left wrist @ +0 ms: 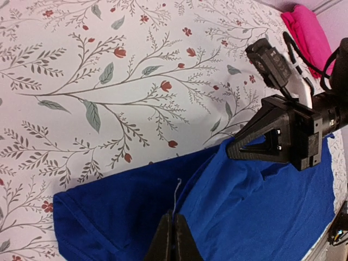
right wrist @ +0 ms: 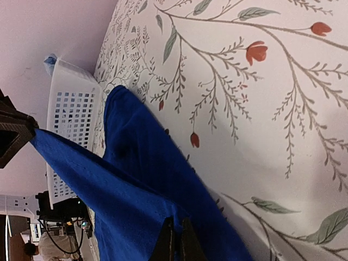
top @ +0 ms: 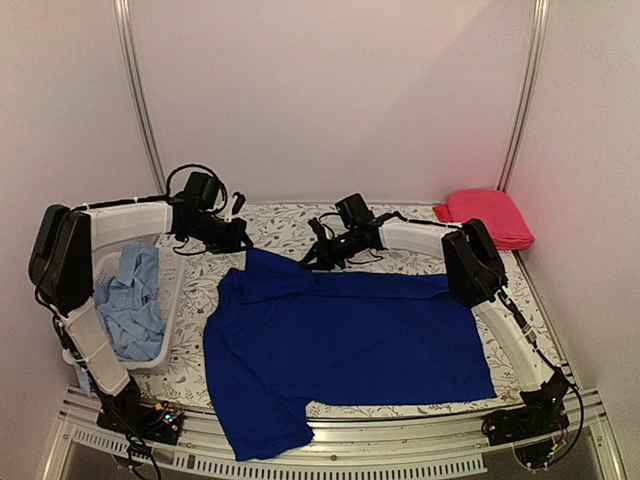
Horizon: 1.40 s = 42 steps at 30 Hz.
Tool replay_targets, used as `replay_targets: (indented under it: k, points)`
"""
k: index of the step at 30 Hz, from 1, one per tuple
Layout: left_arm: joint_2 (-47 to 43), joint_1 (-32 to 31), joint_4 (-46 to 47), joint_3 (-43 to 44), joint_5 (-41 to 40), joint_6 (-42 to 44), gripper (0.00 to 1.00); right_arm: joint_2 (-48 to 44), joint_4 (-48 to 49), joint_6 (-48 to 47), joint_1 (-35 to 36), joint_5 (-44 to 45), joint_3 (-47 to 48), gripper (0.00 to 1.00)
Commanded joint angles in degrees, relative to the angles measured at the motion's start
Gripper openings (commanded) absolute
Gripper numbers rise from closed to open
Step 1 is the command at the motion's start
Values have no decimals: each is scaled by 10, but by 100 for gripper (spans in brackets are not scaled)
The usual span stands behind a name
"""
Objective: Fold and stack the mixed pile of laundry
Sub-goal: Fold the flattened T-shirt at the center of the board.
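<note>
The royal-blue shirt [top: 345,340] lies spread across the table's middle, one sleeve hanging over the near edge. My left gripper [top: 244,244] is shut on its far left edge, and the closed fingertips [left wrist: 173,218] pinch a fold of blue cloth [left wrist: 255,206]. My right gripper [top: 311,257] is shut on the same far edge a little to the right [right wrist: 176,222]. The cloth [right wrist: 125,179] is lifted taut between the two grippers. A light-blue shirt [top: 130,298] lies in the basket. A folded red-pink garment [top: 486,216] sits at the far right corner.
A white perforated basket [top: 170,300] stands at the left table edge, under my left arm. The floral table cover [top: 280,225] shows bare beyond the shirt. Pale walls close in the back and both sides. The metal table edge [top: 400,440] runs along the front.
</note>
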Motion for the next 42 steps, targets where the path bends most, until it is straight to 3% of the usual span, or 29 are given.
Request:
replay_targets:
  k: [1,13,25,26,28,33,37,42]
  points:
    - [-55,-5,6,-53,10,18,0,-99,43,-29,6,-50,-79,1]
    - [-162,-29,29,-208,56,34,0,-158,-9,-139,44,-134,-220,0]
    - [-188,-101,21,-285,62,34,0,-211,-16,-184,59,-119,-342,4]
    - [-186,-103,17,-289,61,33,0,-214,-20,-190,59,-120,-345,7]
    - [-188,-104,7,-293,42,29,11,-218,-38,-200,59,-118,-346,25]
    - [-208,-90,-14,-263,28,23,31,-260,-68,-230,53,-104,-366,54]
    - [-207,-60,-6,-205,8,6,40,-325,-64,-218,4,-105,-400,62]
    - [-105,-36,-26,-86,-33,-14,41,-403,-69,-202,-98,-73,-444,64]
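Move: Some 17 cm back from the left hand, hardly to its right and about 7 cm lower, lies the spot on the T-shirt where its pinched edge goes. The basket's middle is roughly 12 cm back and 28 cm left of that hand, some 7 cm below. For the right hand the spot is about 17 cm back, 4 cm to its right and 3 cm down, with the shirt's middle about 19 cm back and 11 cm right, also 3 cm down. Swinging the raised edge of the T-shirt back towards the bases, both hands travel about 17 cm while still pinching it, the right one arching up first and turning some 20 degrees counter-clockwise, then both sinking to the cloth. There both open and let go; the left backs off forward and up, the right up and to its right. ##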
